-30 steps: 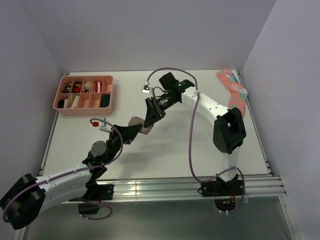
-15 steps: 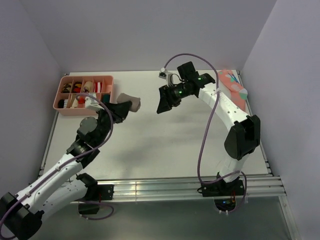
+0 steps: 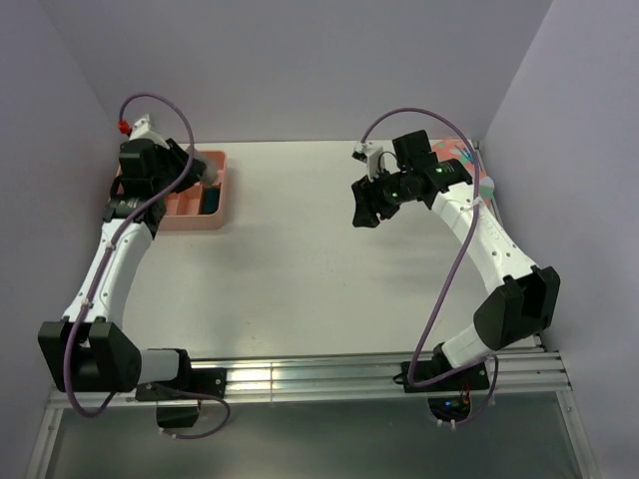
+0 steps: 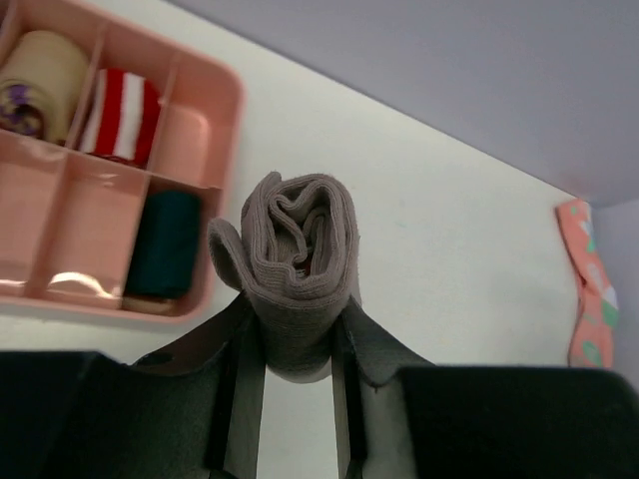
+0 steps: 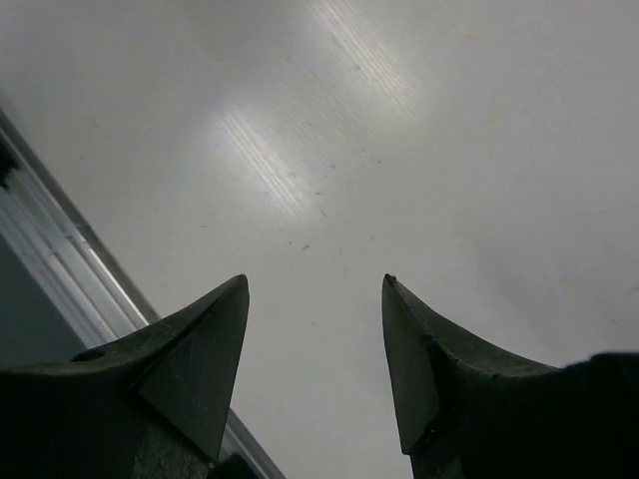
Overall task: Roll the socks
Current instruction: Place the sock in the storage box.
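A taupe-brown sock [image 4: 300, 249], rolled into a tight bundle, is pinched between my left gripper's fingers [image 4: 297, 324], which are shut on it. That gripper [image 3: 185, 168] hangs over the right end of the pink tray [image 3: 215, 218] at the far left. In the left wrist view the roll hangs just right of the tray [image 4: 228, 95], where a dark green roll [image 4: 165, 244] fills one compartment. My right gripper [image 3: 361, 207] hovers above the bare table right of centre, open, with nothing between its fingers [image 5: 315, 284].
The tray also holds a red-and-white striped roll [image 4: 120, 115] and a cream roll [image 4: 45, 70]. A coral-pink spotted sock [image 3: 467, 160] lies flat at the back right corner, partly behind the right arm. The walls stand close on three sides.
My left arm has swung from the table's middle to the far left, carrying the rolled sock over the tray. My right gripper has let go of the roll, opened and drawn back to the right.
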`<action>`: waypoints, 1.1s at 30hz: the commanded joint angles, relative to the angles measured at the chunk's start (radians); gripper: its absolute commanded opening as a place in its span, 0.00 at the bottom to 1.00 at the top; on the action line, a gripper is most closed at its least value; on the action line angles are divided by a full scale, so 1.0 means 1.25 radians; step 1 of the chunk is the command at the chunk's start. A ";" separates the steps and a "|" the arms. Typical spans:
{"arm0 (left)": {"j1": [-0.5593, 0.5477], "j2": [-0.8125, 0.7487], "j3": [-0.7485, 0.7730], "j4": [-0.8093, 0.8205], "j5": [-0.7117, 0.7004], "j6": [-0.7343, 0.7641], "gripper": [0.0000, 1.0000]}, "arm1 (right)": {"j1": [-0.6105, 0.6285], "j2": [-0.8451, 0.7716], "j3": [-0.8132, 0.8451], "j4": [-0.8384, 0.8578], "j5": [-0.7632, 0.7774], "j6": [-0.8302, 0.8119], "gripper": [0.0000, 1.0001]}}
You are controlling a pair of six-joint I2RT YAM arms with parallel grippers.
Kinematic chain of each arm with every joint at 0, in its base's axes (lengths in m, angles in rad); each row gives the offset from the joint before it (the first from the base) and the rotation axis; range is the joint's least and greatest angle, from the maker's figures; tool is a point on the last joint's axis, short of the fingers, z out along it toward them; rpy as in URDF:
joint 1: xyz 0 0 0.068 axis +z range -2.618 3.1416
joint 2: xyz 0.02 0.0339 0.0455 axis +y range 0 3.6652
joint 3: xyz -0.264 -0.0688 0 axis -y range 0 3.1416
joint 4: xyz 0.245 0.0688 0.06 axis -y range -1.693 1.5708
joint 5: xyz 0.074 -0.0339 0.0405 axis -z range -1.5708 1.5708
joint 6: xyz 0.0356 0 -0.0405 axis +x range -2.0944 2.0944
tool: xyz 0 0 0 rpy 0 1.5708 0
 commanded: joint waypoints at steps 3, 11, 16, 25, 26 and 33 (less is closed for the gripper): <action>0.115 0.080 0.105 -0.076 0.090 0.067 0.00 | -0.025 -0.093 -0.060 0.042 0.084 -0.070 0.63; 0.139 0.236 0.194 -0.018 0.225 0.196 0.00 | -0.036 -0.173 -0.120 0.069 0.124 -0.102 0.64; 0.186 0.340 0.230 -0.045 0.340 0.282 0.00 | -0.042 -0.198 -0.149 0.069 0.121 -0.116 0.65; 0.297 0.471 0.240 -0.051 0.525 0.342 0.00 | -0.041 -0.186 -0.188 0.097 0.090 -0.119 0.64; 0.298 0.501 0.269 -0.082 0.538 0.353 0.00 | -0.041 -0.183 -0.190 0.098 0.089 -0.118 0.65; 0.297 0.590 0.354 -0.156 0.538 0.366 0.00 | -0.041 -0.163 -0.183 0.106 0.081 -0.119 0.64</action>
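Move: Ahead and to the left of the left hand, which already holds the rolled grey-brown sock, lies the empty near-row compartment of the storage box: roughly 8 cm ahead, 11 cm left and 25 cm down. The rolled green sock fills the compartment about 6 cm to the right of it; the striped sock sits some 9 cm beyond it, with the tan sock 6 cm left of the striped one. From the empty right hand, that compartment is about 18 cm ahead, 47 cm left and 19 cm down. Sweeping left and forward at first, the left arm then sinks steeply, about 16 cm in all, while going 10 cm left and 8 cm forward, to bring the sock over the empty compartment beside the green sock. The wrist tips the fingers further down and swings some 20 degrees clockwise, its grip kept. The open right hand drifts about 5 cm right. ##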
